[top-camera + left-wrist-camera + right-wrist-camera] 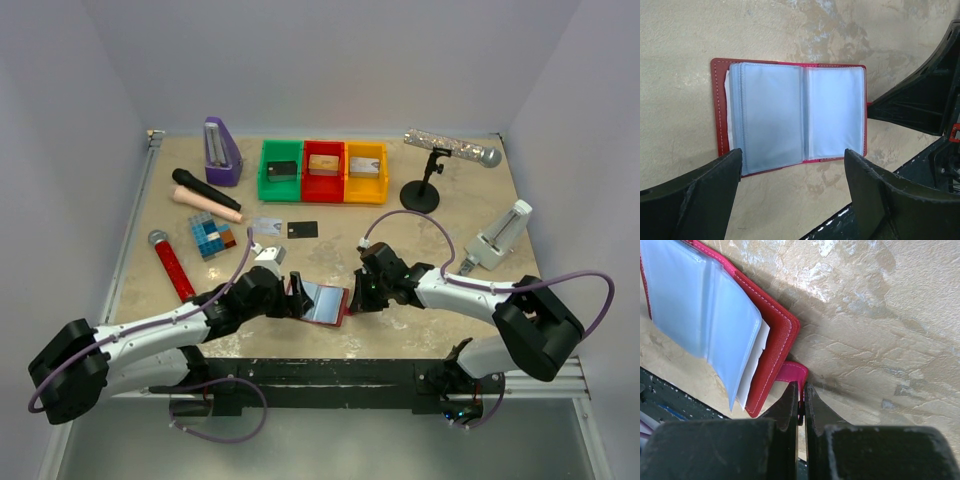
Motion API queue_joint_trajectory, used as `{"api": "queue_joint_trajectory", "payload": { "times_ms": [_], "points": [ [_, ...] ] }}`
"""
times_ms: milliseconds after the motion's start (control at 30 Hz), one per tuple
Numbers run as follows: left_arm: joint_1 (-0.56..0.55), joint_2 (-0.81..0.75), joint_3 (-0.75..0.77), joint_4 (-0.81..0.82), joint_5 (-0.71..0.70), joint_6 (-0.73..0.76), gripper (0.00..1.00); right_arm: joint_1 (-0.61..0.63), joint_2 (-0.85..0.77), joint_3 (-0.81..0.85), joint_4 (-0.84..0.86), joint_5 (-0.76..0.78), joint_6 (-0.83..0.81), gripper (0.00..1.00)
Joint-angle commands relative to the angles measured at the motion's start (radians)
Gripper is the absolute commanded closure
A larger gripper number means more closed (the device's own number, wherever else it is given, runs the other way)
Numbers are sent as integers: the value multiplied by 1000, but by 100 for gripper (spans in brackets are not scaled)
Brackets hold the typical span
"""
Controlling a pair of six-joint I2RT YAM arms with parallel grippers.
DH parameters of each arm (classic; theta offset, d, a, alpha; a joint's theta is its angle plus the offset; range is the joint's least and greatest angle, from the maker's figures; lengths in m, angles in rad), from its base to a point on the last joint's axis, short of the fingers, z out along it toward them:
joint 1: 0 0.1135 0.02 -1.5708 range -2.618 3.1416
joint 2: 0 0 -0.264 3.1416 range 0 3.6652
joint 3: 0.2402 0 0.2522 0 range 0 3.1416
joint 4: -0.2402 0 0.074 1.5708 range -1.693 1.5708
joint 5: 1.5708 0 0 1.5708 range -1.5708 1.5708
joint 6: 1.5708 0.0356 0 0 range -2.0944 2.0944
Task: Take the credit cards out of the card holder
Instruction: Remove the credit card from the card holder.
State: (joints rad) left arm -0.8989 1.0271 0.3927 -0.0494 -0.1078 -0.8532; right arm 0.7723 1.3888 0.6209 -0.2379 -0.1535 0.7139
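Observation:
The dark red card holder (322, 301) lies open near the table's front edge, its pale blue sleeves (790, 112) facing up. No card shows through the sleeves; a white edge (754, 365) sticks out between them and the red cover. My right gripper (801, 390) is shut on the holder's small red tab (792, 372); in the top view it (352, 295) is at the holder's right edge. My left gripper (792, 165) is open close to the holder, and in the top view (290, 293) at its left edge. A silvery card (266, 224) and a black card (302, 229) lie on the table beyond.
Green (281, 170), red (322, 172) and yellow (365, 172) trays stand at the back. A purple metronome (221, 151), black microphone (205, 189), red microphone (172, 264) and tiled block (212, 236) are on the left. A microphone stand (421, 192) and white device (502, 236) are on the right.

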Motion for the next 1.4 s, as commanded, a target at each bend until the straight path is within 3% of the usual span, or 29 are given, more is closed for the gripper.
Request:
{"api": "queue_joint_trajectory", "payload": {
  "times_ms": [0, 467, 900, 1367],
  "points": [
    [-6, 31, -14, 88, 40, 6, 13, 2, 3, 19, 20, -11, -13, 100],
    [-8, 110, -9, 108, 72, 5, 14, 2, 10, 20, 25, -15, -14, 100],
    [-15, 202, 29, 262, 269, 66, 15, 2, 39, 22, 38, -32, -10, 100],
    [-28, 228, 66, 313, 346, 106, 15, 2, 27, 28, 3, -11, -22, 100]
  ]
}}
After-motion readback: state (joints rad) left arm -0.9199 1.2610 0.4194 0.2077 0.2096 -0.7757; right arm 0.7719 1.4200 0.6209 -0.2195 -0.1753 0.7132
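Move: The open card holder's middle lies about 4 cm to the right of the open left gripper, some 2 cm ahead and 5 cm below. The black card lies roughly 20 cm straight ahead of that gripper, with the clear card level with it and 10 cm farther left, both about 6 cm below. From the right gripper, already pinching the holder's red tab, the holder's middle is some 10 cm to the left, 2 cm ahead and about 1 cm lower. Dip the open left gripper almost 2 cm to the clear sleeves, then sweep it about 5 cm right and some 3 cm back across the holder, turning it clockwise by roughly 15 degrees and easing up slightly, with one fingertip pushing the loose sleeve over to the right. Keep the right gripper pinched on the red tab, letting it settle about half a centimetre. ##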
